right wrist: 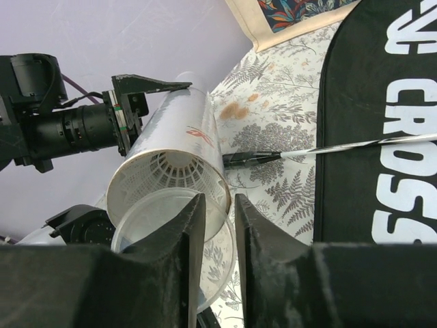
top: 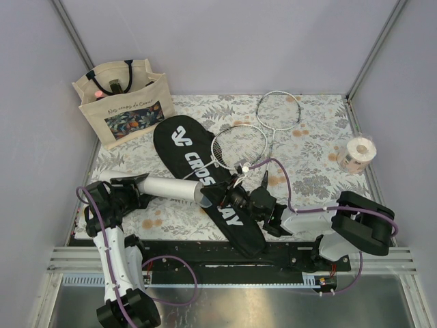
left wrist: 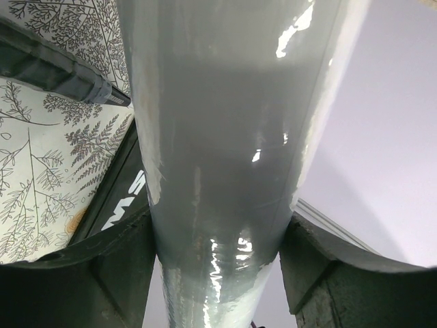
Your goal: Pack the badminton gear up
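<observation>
My left gripper [top: 136,183] is shut round the long white tube [top: 171,186], which lies pointing right, well above the table; the tube [left wrist: 225,137] fills the left wrist view between both fingers [left wrist: 130,246]. Its open end [right wrist: 171,171] shows a white lattice inside. A clear round lid [right wrist: 157,219] sits tilted at that end. My right gripper [right wrist: 220,205] is at the lid's rim, jaws a little apart. The black cover [top: 198,164] lies diagonally in the middle. Two white-framed rackets [top: 239,145] [top: 278,109] lie behind it, one shaft [right wrist: 355,145] crossing the cover [right wrist: 382,123].
A beige floral tote bag [top: 123,102] stands at the back left. A pale tape roll [top: 358,154] sits near the right edge. Grey walls close in the patterned table [top: 321,137] on three sides.
</observation>
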Robot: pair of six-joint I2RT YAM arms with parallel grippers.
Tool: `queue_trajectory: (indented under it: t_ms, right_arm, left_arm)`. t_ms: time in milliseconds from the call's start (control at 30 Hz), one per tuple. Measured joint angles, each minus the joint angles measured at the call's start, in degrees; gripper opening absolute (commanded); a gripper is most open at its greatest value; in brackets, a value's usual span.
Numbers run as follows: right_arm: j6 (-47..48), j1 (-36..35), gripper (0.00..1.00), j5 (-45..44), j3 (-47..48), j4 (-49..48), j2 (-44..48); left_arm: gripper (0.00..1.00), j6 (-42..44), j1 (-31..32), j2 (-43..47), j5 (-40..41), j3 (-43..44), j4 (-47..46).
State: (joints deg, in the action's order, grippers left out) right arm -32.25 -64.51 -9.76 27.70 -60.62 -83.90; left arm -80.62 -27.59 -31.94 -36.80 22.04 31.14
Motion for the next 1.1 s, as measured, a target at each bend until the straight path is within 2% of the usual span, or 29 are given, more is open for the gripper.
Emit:
queue_trajectory:
  t_ms: [100,167,733,1100]
  right_arm:
    - [-0.57,0.00,0.08,-0.74,0.04,2.62,1.22]
    - [-1.18,0.00,0.00,-1.40,0.04,4.66,2.08]
    - [-3.30,-0.02,0.00,-3.10,0.04,7.69,3.80]
    - [6.08,-0.28,0.00,-5.66,-1.79,-8.35,-0.13]
  left_arm:
    - [0.50,0.02,0.00,-0.07,0.07,0.00,0.00]
    - [0.50,0.11,0.00,-0.42,0.15,0.00,0.00]
    - [0.50,0.42,0.00,-2.69,0.85,0.00,-0.07]
    - [0.51,-1.14,-0.02,-3.08,-1.07,0.00,0.00]
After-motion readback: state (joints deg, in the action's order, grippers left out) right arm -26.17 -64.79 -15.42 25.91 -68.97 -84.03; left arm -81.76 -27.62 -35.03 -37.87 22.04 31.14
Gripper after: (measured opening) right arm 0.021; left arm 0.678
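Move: The right hand hovers at the tube's open mouth with its fingers partly open; the clear lid sits askew across the lower part of the mouth, its middle about 3 cm below this hand, 2 cm back and 1 cm to its left. The mouth is about 3 cm left and 1 cm back, and the racket bag is some 20 cm below, 2 cm left. From the left hand, gripping the tube, the lid is about 22 cm right, 3 cm back and 3 cm above. The right hand shuts its partly open fingers at the lid while sinking about 1 cm and easing slightly right, then climbs some 3 cm with a little forward travel, its fingertips tipping up by about 10 degrees and staying closed beside the mouth's forward rim. The left hand keeps its grip on the tube as the counter-hold, settling by just under 1 cm. ##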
